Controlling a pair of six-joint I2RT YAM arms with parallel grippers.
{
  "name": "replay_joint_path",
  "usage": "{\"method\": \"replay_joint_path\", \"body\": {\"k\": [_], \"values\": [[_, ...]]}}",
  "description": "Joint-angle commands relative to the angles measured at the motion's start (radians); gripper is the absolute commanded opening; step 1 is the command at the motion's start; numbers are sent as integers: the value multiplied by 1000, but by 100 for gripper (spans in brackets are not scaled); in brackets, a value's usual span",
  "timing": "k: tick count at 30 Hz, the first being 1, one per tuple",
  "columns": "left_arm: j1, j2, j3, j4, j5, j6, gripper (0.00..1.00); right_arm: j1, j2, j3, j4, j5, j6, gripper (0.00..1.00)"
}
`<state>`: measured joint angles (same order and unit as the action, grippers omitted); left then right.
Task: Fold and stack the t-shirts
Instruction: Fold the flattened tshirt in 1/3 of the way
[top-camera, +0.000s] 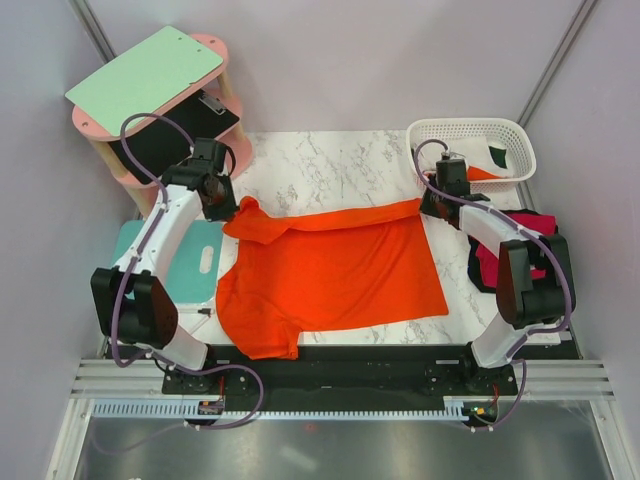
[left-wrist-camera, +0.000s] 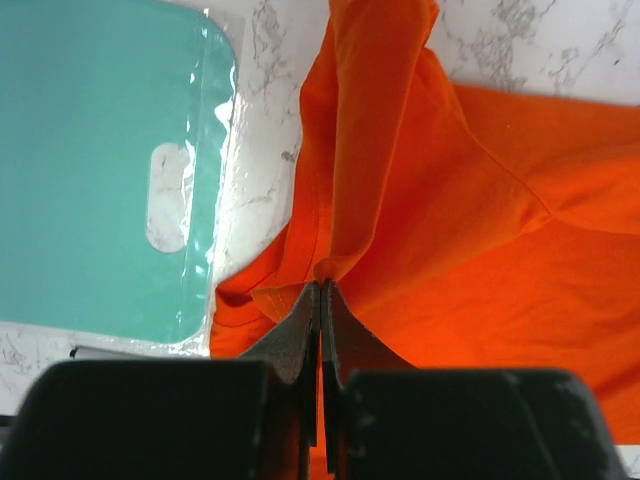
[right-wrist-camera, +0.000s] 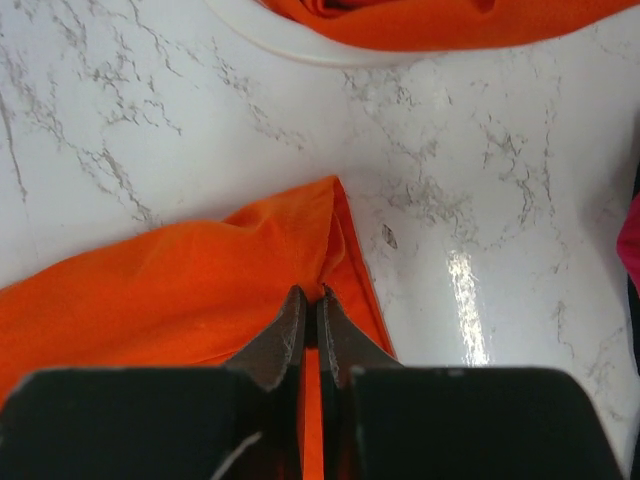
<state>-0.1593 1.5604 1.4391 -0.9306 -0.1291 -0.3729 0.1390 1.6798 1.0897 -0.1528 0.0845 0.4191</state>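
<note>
A bright orange t-shirt (top-camera: 330, 275) lies spread across the marble table, its far edge lifted between both arms. My left gripper (top-camera: 222, 205) is shut on the cloth near the shoulder, at the shirt's far left. In the left wrist view the orange t-shirt (left-wrist-camera: 450, 180) rises in a fold from the pinched left gripper (left-wrist-camera: 322, 290). My right gripper (top-camera: 428, 203) is shut on the far right corner. In the right wrist view the orange t-shirt (right-wrist-camera: 190, 280) bunches at the right gripper (right-wrist-camera: 311, 296). A crimson t-shirt (top-camera: 520, 245) with black cloth lies at the right edge.
A white lattice basket (top-camera: 445, 128) at the back right holds orange, white and dark green cloth. A teal mat (top-camera: 190, 262) lies left of the shirt, teal mat (left-wrist-camera: 95, 160) also under the left wrist. A pink shelf stand (top-camera: 150, 85) with a pale green board stands at the back left.
</note>
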Motion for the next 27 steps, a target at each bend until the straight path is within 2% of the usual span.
{"method": "replay_joint_path", "body": {"k": [1,11,13,14,15,16,18,19,20,25,27], "values": [[-13,-88,-72,-45,-41,-11,2,-4,12,-19,-13,4,-3,0],[-48,-161,-226,-112,-101,-29,2,-4,-5,-71,-50,17,1,0],[-66,-178,-233,-152,-136,-32,11,-4,-3,-73,-74,-9,-3,0],[-69,-183,-229,-166,-148,-40,23,-4,-5,-74,-82,-17,-5,1],[-74,-191,-205,-198,-179,-49,48,-3,-8,-77,-91,-25,-12,14],[-77,-209,-194,-204,-199,-57,58,-3,-24,-89,-93,-29,-13,49],[-82,-235,-152,-197,-219,-69,99,-3,-70,-103,-82,-25,-17,72],[-82,-253,-143,-166,-219,-69,100,1,-89,-115,-71,-22,-20,92],[-82,-257,-137,-146,-213,-58,100,7,-110,-120,-56,-11,-22,98],[-80,-148,-99,1,-149,-47,99,63,-152,-96,-10,14,-69,98],[-82,-24,-41,18,-85,-46,91,102,-99,-65,-5,-8,-89,98]]}}
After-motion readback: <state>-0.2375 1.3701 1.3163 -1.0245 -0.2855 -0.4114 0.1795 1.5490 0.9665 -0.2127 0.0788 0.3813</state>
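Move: Each hand still holds one end of the orange shirt's raised edge. The left end's landing spot on the shirt is about 11 cm back from the left hand and 16 below, with the teal mat's middle some 20 cm left and 5 back of the hand. The right end's spot lies roughly 4 cm back, 1 right and 8 below the right hand; the basket is about 17 ahead and 12 right of it, the red stack 7 back and 25 right. Still pinching the two ends, both hands draw the edge back towards the robot and down onto the shirt, the left about 9 cm back, the right about 4, each sinking some 4 cm and tipping the fingers steeper by about 10 degrees. Then both open wide, let go and lift clear, the left also swinging forward again. ##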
